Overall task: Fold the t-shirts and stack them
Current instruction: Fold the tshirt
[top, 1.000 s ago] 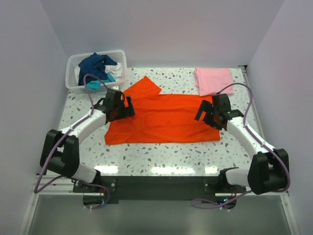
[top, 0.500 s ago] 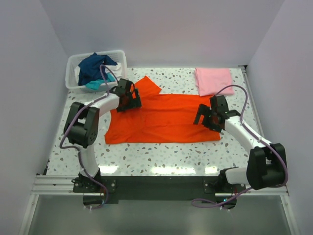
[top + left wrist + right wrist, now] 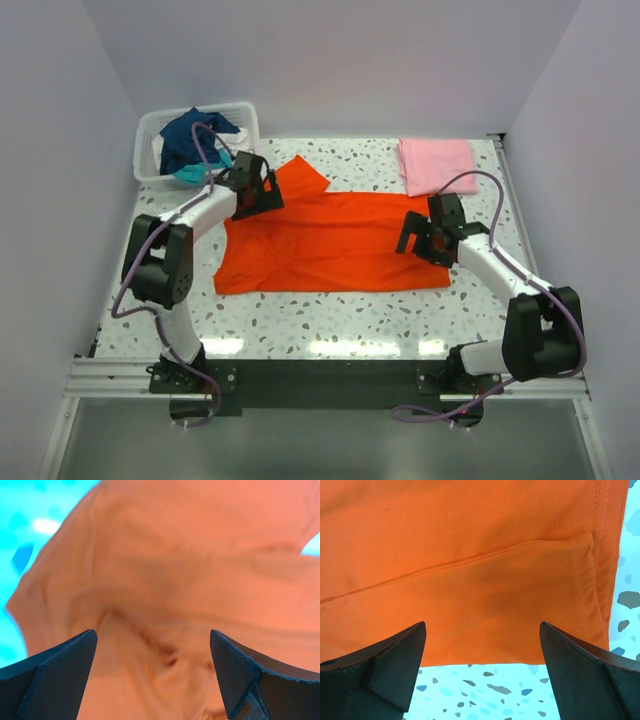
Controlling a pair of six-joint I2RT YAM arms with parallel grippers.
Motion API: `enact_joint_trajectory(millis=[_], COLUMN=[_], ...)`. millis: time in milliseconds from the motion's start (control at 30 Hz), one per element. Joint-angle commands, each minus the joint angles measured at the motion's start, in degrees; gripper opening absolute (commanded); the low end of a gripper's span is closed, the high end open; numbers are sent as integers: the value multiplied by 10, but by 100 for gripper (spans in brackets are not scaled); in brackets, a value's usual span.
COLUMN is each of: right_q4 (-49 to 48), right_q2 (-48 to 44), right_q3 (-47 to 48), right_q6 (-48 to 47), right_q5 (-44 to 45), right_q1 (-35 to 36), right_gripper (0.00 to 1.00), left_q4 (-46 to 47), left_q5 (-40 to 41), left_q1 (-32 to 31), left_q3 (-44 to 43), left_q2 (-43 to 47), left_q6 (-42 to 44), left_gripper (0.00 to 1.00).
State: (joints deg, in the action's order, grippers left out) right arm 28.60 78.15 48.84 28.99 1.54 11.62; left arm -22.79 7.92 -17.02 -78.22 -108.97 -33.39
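Observation:
A bright orange-red t-shirt (image 3: 330, 240) lies spread flat in the middle of the table, one sleeve (image 3: 298, 178) pointing to the back left. A light pink t-shirt (image 3: 437, 165) lies folded at the back right. My left gripper (image 3: 268, 197) stands open over the orange-red shirt near that sleeve. In the left wrist view its jaws (image 3: 153, 635) are wide apart above wrinkled cloth (image 3: 175, 555). My right gripper (image 3: 416, 240) is open over the shirt's right side. In the right wrist view it (image 3: 482, 625) straddles the cloth's edge (image 3: 470, 540), with nothing held.
A translucent white basket (image 3: 148, 122) at the back left corner holds a navy shirt (image 3: 190, 135) with teal cloth (image 3: 192, 174) beside it. Speckled tabletop (image 3: 330, 310) shows in front of the orange-red shirt. Walls close in the left, right and back.
My left arm has swung toward the back, carrying its open gripper from the shirt's left edge up beside the sleeve. The right gripper has stayed nearly in place. The shirts have not moved.

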Motion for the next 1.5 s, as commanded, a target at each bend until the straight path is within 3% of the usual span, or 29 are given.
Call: enact_joint_trajectory(millis=[0, 200, 500, 733, 1033, 1467], right_q4=[-22, -48, -56, -17, 23, 125], right_q2=[3, 54, 89, 36, -82, -215], right_q3=[21, 19, -15, -63, -142, -227], right_q6=[-18, -7, -3, -4, 18, 96], right_q5=[-13, -15, -29, -17, -61, -51], right_q1=[1, 2, 5, 5, 7, 11], right_gripper=[99, 99, 99, 99, 99, 99], left_q4=[31, 103, 70, 49, -55, -173], left_q5=[-15, -57, -77, -56, -32, 2], left_q1=[-1, -15, -21, -21, -38, -61], left_q3=[67, 199, 271, 392, 496, 525], left_q2=[105, 191, 155, 230, 343, 469], left_q6=[-3, -45, -64, -97, -173, -248], left_gripper=[100, 100, 100, 100, 100, 100])
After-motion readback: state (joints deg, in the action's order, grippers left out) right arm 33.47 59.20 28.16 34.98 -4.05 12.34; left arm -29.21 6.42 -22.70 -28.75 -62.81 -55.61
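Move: Below the left hand is the far left part of the orange t-shirt, whose middle lies about 10 cm back, 14 cm to the right and 4 cm down; the basket stands some 14 cm ahead and 16 cm left of this hand. From the right hand the t-shirt's middle is level, about 18 cm left and 5 cm down, with the folded pink shirt roughly 18 cm ahead and 3 cm right. Hopping back about 10 cm over the t-shirt, the left hand dips and sets its wide-open fingertips on the cloth, then drags it some 14 cm back towards the base, drifting slightly left and turning about 10 degrees counter-clockwise. The right hand sinks about 5 cm onto the shirt near its right end and pulls it back some 11 cm, fingers also open. ##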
